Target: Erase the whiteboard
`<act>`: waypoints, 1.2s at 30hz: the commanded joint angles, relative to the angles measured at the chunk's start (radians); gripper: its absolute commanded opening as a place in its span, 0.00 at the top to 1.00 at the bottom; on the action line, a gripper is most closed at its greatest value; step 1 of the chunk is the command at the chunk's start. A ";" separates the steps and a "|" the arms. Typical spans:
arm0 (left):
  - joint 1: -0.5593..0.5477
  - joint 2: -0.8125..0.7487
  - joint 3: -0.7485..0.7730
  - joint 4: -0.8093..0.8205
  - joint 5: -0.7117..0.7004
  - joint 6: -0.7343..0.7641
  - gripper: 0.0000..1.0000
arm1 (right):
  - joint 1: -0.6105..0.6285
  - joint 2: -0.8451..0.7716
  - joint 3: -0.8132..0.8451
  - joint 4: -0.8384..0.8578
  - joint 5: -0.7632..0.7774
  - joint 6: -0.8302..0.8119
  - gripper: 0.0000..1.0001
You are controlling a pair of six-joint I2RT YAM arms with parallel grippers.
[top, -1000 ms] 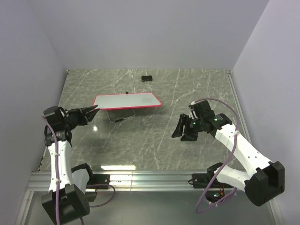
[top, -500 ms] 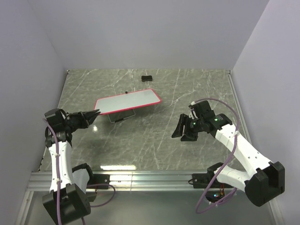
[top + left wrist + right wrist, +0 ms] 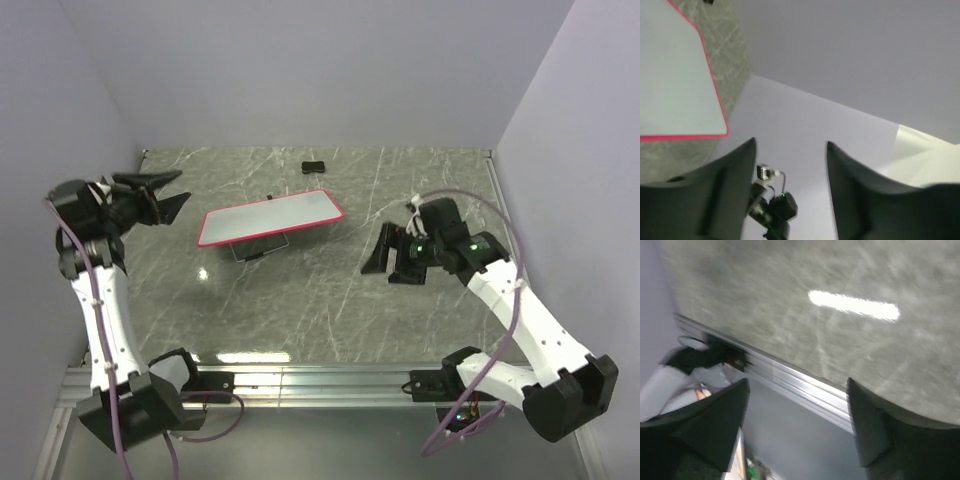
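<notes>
The whiteboard (image 3: 270, 218), white with a thin red-pink frame, leans tilted on a small wire stand (image 3: 256, 250) left of the table's middle; no scribbles show on it. My left gripper (image 3: 184, 187) is raised at the far left, apart from the board's left end, open and empty. Its wrist view shows the board's corner (image 3: 675, 80) at the upper left, with the left gripper (image 3: 790, 147) pointing at the wall. My right gripper (image 3: 385, 272) hangs open and empty to the right of the board, well apart from it. In its wrist view the right gripper (image 3: 797, 385) frames table, rail and part of my left arm.
A small black object (image 3: 314, 167) lies near the back edge behind the board. An aluminium rail (image 3: 300, 380) runs along the table's near edge, also seen as the rail (image 3: 790, 382) in the right wrist view. Walls close the table on three sides.
My left gripper left the board's left corner, rose up and back to the left, and opened. The board shifted to a slant, then stayed still. My right gripper opened wider and shifted slightly.
</notes>
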 commanded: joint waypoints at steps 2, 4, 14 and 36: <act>0.016 0.129 0.333 -0.238 -0.082 0.349 0.21 | -0.006 -0.068 0.219 0.026 -0.035 -0.048 0.00; 0.017 0.178 0.519 -0.388 -0.162 0.469 0.01 | -0.006 -0.074 0.316 0.032 -0.032 -0.045 0.00; 0.017 0.277 0.792 -0.570 -0.377 0.671 0.00 | -0.006 -0.186 0.401 0.189 0.063 0.054 0.00; -0.073 0.375 0.883 -0.842 -0.594 0.872 0.01 | 0.010 -0.263 0.351 0.197 0.054 0.013 0.00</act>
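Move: The whiteboard, wiped blank, already leans free on its stand, its middle some 9 cm ahead of the open left hand, about 14 cm to its right and 23 cm below. The stand's near foot lies roughly 7 cm ahead of that hand, 12 cm right and 32 cm down; the eraser is far out, about 38 cm ahead, 24 cm right and 34 cm below. From the right hand the whiteboard is some 21 cm ahead, 23 cm left and 6 cm lower. The whiteboard is left alone as both hands draw off it, touching nothing. The left hand opens wide, climbs about 10 cm while swinging left, then sinks most of the way back, ending roughly 8 cm farther left, its left side rolled up some 50 degrees. The right hand rises fast, some 22 cm nearly straight up, tipping its fingers up towards level and opening fully, then holds there. ##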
